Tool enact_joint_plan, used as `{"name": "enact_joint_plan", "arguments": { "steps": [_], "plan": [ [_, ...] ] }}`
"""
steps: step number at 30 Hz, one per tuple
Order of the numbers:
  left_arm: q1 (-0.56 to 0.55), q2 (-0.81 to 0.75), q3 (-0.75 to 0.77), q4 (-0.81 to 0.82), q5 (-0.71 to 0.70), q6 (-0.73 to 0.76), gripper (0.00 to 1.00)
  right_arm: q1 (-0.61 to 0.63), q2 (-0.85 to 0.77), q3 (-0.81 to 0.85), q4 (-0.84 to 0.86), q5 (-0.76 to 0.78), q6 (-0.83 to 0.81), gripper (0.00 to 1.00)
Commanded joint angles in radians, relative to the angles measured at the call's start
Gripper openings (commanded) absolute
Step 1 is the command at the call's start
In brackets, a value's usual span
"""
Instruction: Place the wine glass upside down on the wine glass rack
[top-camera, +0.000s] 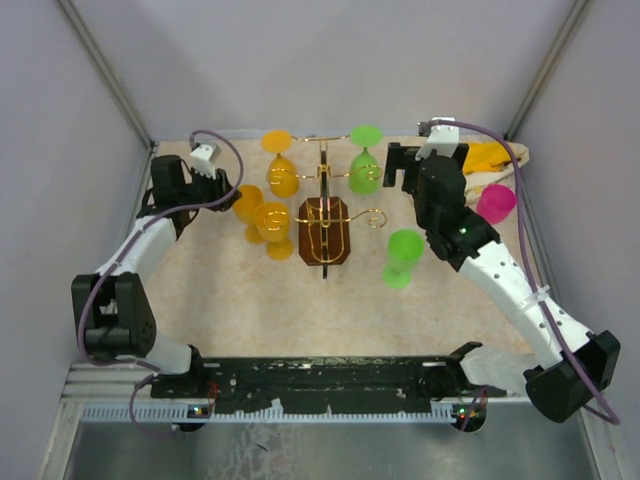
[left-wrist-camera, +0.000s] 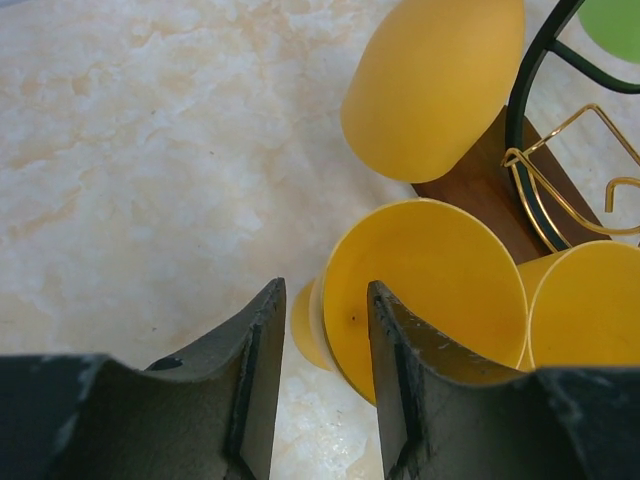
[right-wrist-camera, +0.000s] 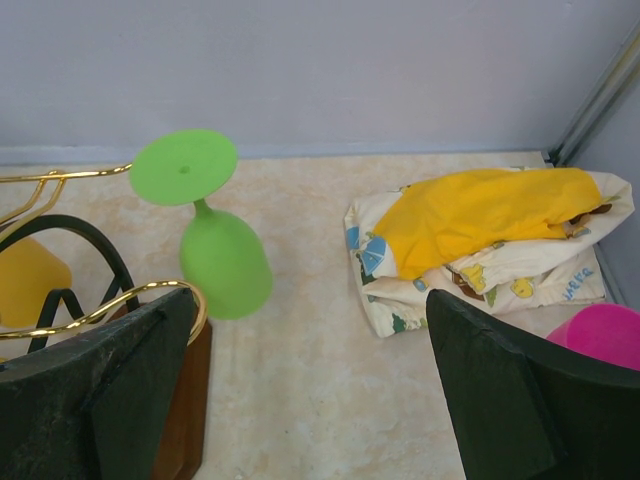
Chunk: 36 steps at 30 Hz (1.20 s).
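The wine glass rack (top-camera: 323, 232), gold wire on a dark brown base, stands mid-table. A yellow wine glass (top-camera: 282, 172) and a green one (top-camera: 365, 168) hang upside down on it. Two more yellow glasses (top-camera: 262, 215) sit against the rack's left side. My left gripper (top-camera: 228, 186) is just left of them. In the left wrist view it (left-wrist-camera: 325, 288) is open, with the edge of the nearest yellow glass (left-wrist-camera: 430, 290) in the gap between its fingertips. My right gripper (right-wrist-camera: 310, 300) is wide open and empty beside the hanging green glass (right-wrist-camera: 222, 255).
A green glass (top-camera: 403, 256) stands on the table right of the rack. A pink glass (top-camera: 496, 203) and a crumpled yellow and patterned cloth (right-wrist-camera: 480, 240) lie at the back right. Walls close the table on three sides.
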Motion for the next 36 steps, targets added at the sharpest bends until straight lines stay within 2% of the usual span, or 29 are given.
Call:
{"name": "enact_joint_plan", "arguments": {
  "steps": [1, 3, 5, 10, 15, 20, 24, 26, 30, 33, 36],
  "plan": [
    [-0.015, 0.020, -0.002, -0.032, 0.018, 0.034, 0.43, -0.006, -0.013, -0.008, 0.057, 0.003, -0.015, 0.99],
    [-0.017, 0.023, -0.007, -0.034, 0.011, 0.039, 0.40, -0.006, -0.016, -0.013, 0.057, 0.005, -0.015, 0.99],
    [-0.018, 0.026, -0.013, -0.033, 0.013, 0.037, 0.32, -0.006, -0.019, -0.020, 0.063, 0.005, -0.017, 0.99],
    [-0.018, 0.028, -0.008, -0.027, 0.028, 0.028, 0.01, -0.006, -0.024, -0.030, 0.081, 0.008, -0.025, 0.99],
    [-0.018, 0.005, 0.005, -0.003, -0.057, 0.007, 0.00, -0.007, -0.027, -0.020, 0.084, -0.004, -0.027, 0.99],
    [-0.018, -0.044, 0.022, 0.016, -0.254, -0.020, 0.00, -0.006, -0.023, 0.047, 0.046, -0.056, -0.009, 0.99],
    [-0.018, -0.124, 0.002, 0.093, -0.491, -0.056, 0.00, -0.006, 0.046, 0.205, -0.105, -0.174, 0.027, 0.99],
    [-0.018, -0.170, -0.019, 0.169, -0.540, -0.049, 0.00, -0.006, 0.107, 0.298, -0.197, -0.237, 0.055, 0.99],
    [-0.019, -0.230, -0.006, 0.223, -0.553, -0.050, 0.00, -0.006, 0.169, 0.391, -0.268, -0.346, 0.123, 0.99],
    [-0.020, -0.252, 0.022, 0.257, -0.488, -0.055, 0.00, -0.006, 0.183, 0.413, -0.250, -0.434, 0.191, 0.99],
    [-0.022, -0.280, 0.018, 0.361, -0.434, -0.088, 0.00, -0.006, 0.194, 0.423, -0.207, -0.535, 0.282, 0.99]
  ]
}}
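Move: The outer orange wine glass stands upright at the left gripper, its left rim wall already between the fingertips; the glass's middle is about 3 cm right, 1 cm back and 8 cm down. The second orange glass stands 10 cm right and 5 back, equally low; the hanging orange glass is 10 right and 4 ahead, about level. The rack's post is some 19 cm right, straight across. From the right hand the outer glass lies about 36 cm left, 4 ahead and 24 below. The outer orange glass is pinched by its left rim wall, one finger inside the mouth, as the left hand sinks about a centimetre and its half-open fingers shut. That hand then swings it left and lifts it some 15 cm, away from the rack, tipping the fingertips up and turning counter-clockwise roughly 25 degrees. The right hand, empty and wide open, moves left and rises towards it, rolling slightly. ##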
